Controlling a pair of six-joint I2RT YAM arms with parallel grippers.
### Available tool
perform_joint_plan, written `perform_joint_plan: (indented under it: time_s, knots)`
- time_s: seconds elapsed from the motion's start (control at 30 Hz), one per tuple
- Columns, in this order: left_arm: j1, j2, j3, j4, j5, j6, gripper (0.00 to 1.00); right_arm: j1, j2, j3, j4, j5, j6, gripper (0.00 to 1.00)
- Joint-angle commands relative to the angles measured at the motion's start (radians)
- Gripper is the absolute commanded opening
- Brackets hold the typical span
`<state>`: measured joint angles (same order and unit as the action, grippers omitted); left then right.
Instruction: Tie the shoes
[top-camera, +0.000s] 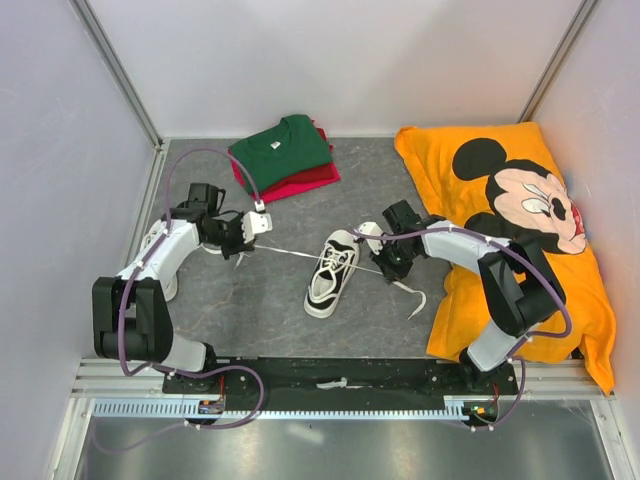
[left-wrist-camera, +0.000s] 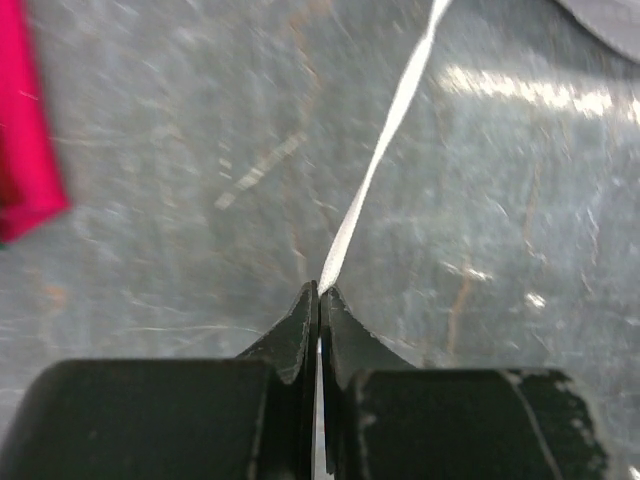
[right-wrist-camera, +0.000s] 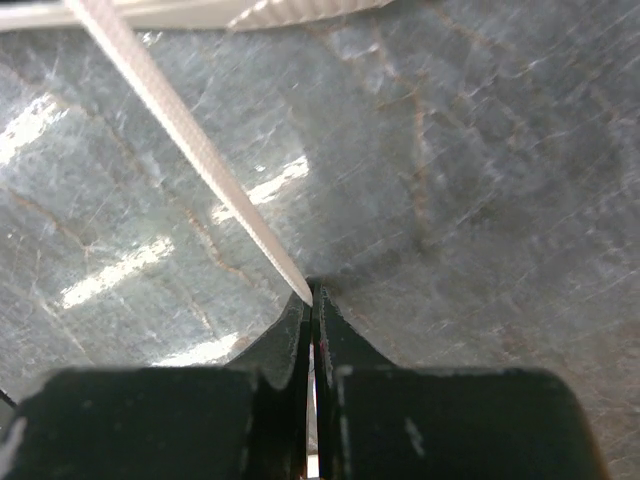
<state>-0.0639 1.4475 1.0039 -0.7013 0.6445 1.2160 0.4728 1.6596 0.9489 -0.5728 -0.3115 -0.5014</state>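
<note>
One white sneaker (top-camera: 330, 272) with dark lining lies in the middle of the grey table, toe away from me. Its two laces are stretched out sideways. My left gripper (top-camera: 243, 250) is shut on the end of the left lace (top-camera: 290, 254), which runs taut from the closed tips (left-wrist-camera: 320, 290) up and to the right as a thin white band (left-wrist-camera: 385, 130). My right gripper (top-camera: 388, 272) is shut on the right lace (top-camera: 365, 268), which leaves its tips (right-wrist-camera: 312, 298) toward the upper left (right-wrist-camera: 190, 140). The loose lace tail (top-camera: 415, 300) curls on the table. A second shoe does not show clearly.
Folded green shirt (top-camera: 282, 150) on a red shirt (top-camera: 300, 182) lies at the back, and the red edge (left-wrist-camera: 25, 130) shows in the left wrist view. An orange Mickey Mouse pillow (top-camera: 500, 190) fills the right side. White walls enclose the table.
</note>
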Motion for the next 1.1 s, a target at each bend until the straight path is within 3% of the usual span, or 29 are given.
perform_joint_plan:
  time_s: [0.0, 0.23, 0.7, 0.9, 1.07]
  knots:
    - [0.013, -0.013, -0.062, -0.030, -0.057, 0.096, 0.02, -0.013, 0.087, 0.068, 0.010, 0.081, 0.004, 0.00]
    - [-0.005, -0.108, -0.181, -0.056, -0.010, 0.119, 0.01, -0.011, 0.255, 0.250, 0.030, 0.043, 0.070, 0.00]
    - [-0.048, -0.134, -0.177, -0.064, 0.110, -0.062, 0.01, 0.116, 0.434, 0.482, 0.044, -0.024, 0.169, 0.00]
    - [-0.045, -0.125, -0.182, 0.016, 0.041, -0.162, 0.01, 0.106, 0.379, 0.453, 0.007, 0.025, 0.141, 0.00]
    - [-0.030, -0.052, -0.153, 0.049, -0.058, -0.130, 0.02, 0.038, 0.270, 0.335, -0.059, 0.060, 0.051, 0.00]
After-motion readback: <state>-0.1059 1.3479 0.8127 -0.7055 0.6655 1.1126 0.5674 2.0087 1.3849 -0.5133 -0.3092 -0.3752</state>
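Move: Each hand holds a lace end, with the lace taut across the shoe. The middle of the shoe is about 16 cm to the right hand's left, level with it ahead and in height; the orange blanket's middle is some 36 cm right of that hand and 8 ahead. From the left hand, the shoe lies 23 cm right, 6 back and 8 below; the folded shirts 27 ahead and 10 right; the second shoe 24 left, 1 back. Both shut grippers keep their pinch on the lace ends and let the pull go slack. The right carries its end level over the table, forward about 9 cm and left about 11, in beside the right edge of the shoe's toe, then eases about 1 cm back right. The left draws back some 6 cm and sinks 3, its fingers tilting slightly back. ##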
